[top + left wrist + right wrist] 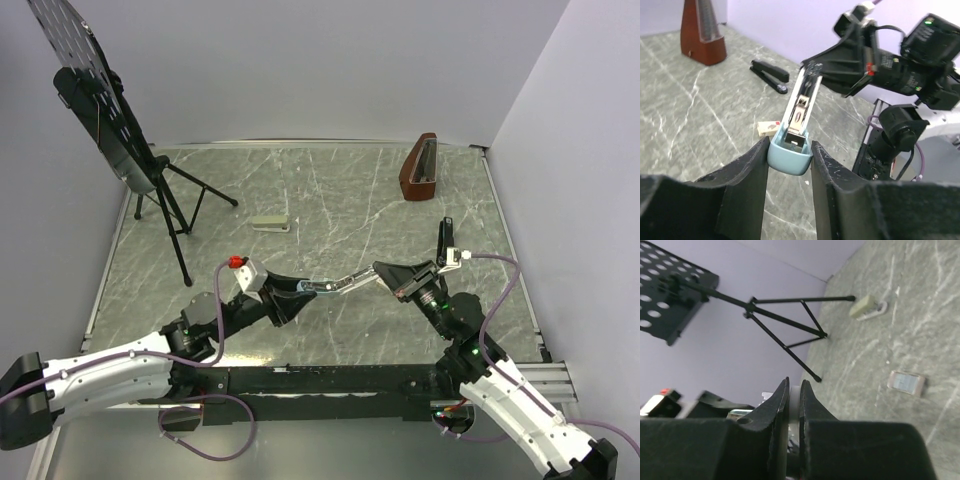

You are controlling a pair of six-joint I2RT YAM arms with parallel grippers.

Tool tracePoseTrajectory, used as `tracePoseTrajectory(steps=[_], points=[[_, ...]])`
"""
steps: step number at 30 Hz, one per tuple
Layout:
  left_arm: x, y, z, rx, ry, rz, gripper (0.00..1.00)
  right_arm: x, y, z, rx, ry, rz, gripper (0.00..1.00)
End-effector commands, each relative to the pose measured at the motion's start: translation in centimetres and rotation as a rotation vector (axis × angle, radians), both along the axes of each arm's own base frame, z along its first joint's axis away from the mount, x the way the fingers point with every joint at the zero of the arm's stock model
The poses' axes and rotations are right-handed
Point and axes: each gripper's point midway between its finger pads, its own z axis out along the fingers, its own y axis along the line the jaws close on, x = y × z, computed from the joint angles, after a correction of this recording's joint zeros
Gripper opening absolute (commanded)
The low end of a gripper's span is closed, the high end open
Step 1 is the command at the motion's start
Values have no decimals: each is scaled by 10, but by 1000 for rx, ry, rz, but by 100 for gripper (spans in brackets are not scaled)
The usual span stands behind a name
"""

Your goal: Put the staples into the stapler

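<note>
My left gripper (789,150) is opening around the rounded end of a pale blue stapler (788,159) held above the table. The silvery rail (801,102) of this stapler is swung open and reaches up to my right gripper (815,65). That gripper (794,385) is shut on a thin pale part at the rail's far end. In the top view the two grippers (285,295) (385,272) face each other with the rail (335,284) between them. A slim black stapler (770,76) (444,235) lies shut on the table. A small whitish-tan box (769,128) (907,383) lies below. No loose staples show.
A brown metronome (422,168) (702,32) stands at the back right. A black music stand (100,100) (675,290) with tripod legs (180,215) stands at the back left. A small grey-green stapler (270,224) (866,307) lies mid-table. Walls close the back and right.
</note>
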Motion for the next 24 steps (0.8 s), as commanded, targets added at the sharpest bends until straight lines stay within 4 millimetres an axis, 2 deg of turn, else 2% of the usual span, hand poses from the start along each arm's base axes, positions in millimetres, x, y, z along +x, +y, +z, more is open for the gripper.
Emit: tracePoseTrajectory(steps=[1, 8, 10, 14, 16, 19, 20, 21, 22, 23, 24], points=[[23, 20, -3, -87, 106, 153, 40, 10, -25, 52, 163, -126, -123, 0], [23, 26, -18, -143, 207, 175, 45, 11, -23, 45, 210, -96, -108, 0], [23, 25, -22, -164, 242, 177, 50, 11, -22, 42, 213, -82, -102, 0], [31, 29, -35, -227, 387, 240, 54, 14, -19, 36, 160, -74, -102, 0], [36, 30, -37, -239, 423, 272, 63, 16, -14, 31, 112, -63, -85, 0], [28, 20, -21, -238, 398, 196, 82, 22, -11, 12, 19, -27, -89, 0], [26, 16, -11, -226, 368, 171, 88, 24, -10, 7, 9, -25, -90, 0], [25, 13, -10, -203, 362, 160, 96, 24, -10, 6, 2, -36, -91, 0], [24, 11, -7, -185, 353, 154, 99, 27, -11, 0, -22, -20, -105, 0], [26, 9, 5, -179, 330, 152, 99, 29, -12, -3, -53, -22, -114, 0], [26, 11, -3, -131, 349, 173, 99, 30, -12, -4, -69, -26, -110, 0]])
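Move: The blue stapler, opened out lengthwise, is already gripped at both ends; its middle lies about 8 cm right of and 2 cm ahead of the left hand, and 7 cm left of and 2 cm behind the right, level with both. On the table some 22 cm below, the staple pack sits roughly 8 cm ahead and 7 cm right of the left hand; the cream box lies almost under the right hand, about 3 cm ahead. The blue stapler's light-blue end is let go by the left fingers, which open wide as that hand sinks about 5 cm, rising slightly at the end, eases forward and left off the end, and tips down some 20 degrees. The right fingers keep their pinch on the far end, carrying the stapler forward 2–3 cm, first a little right and up, then down. ##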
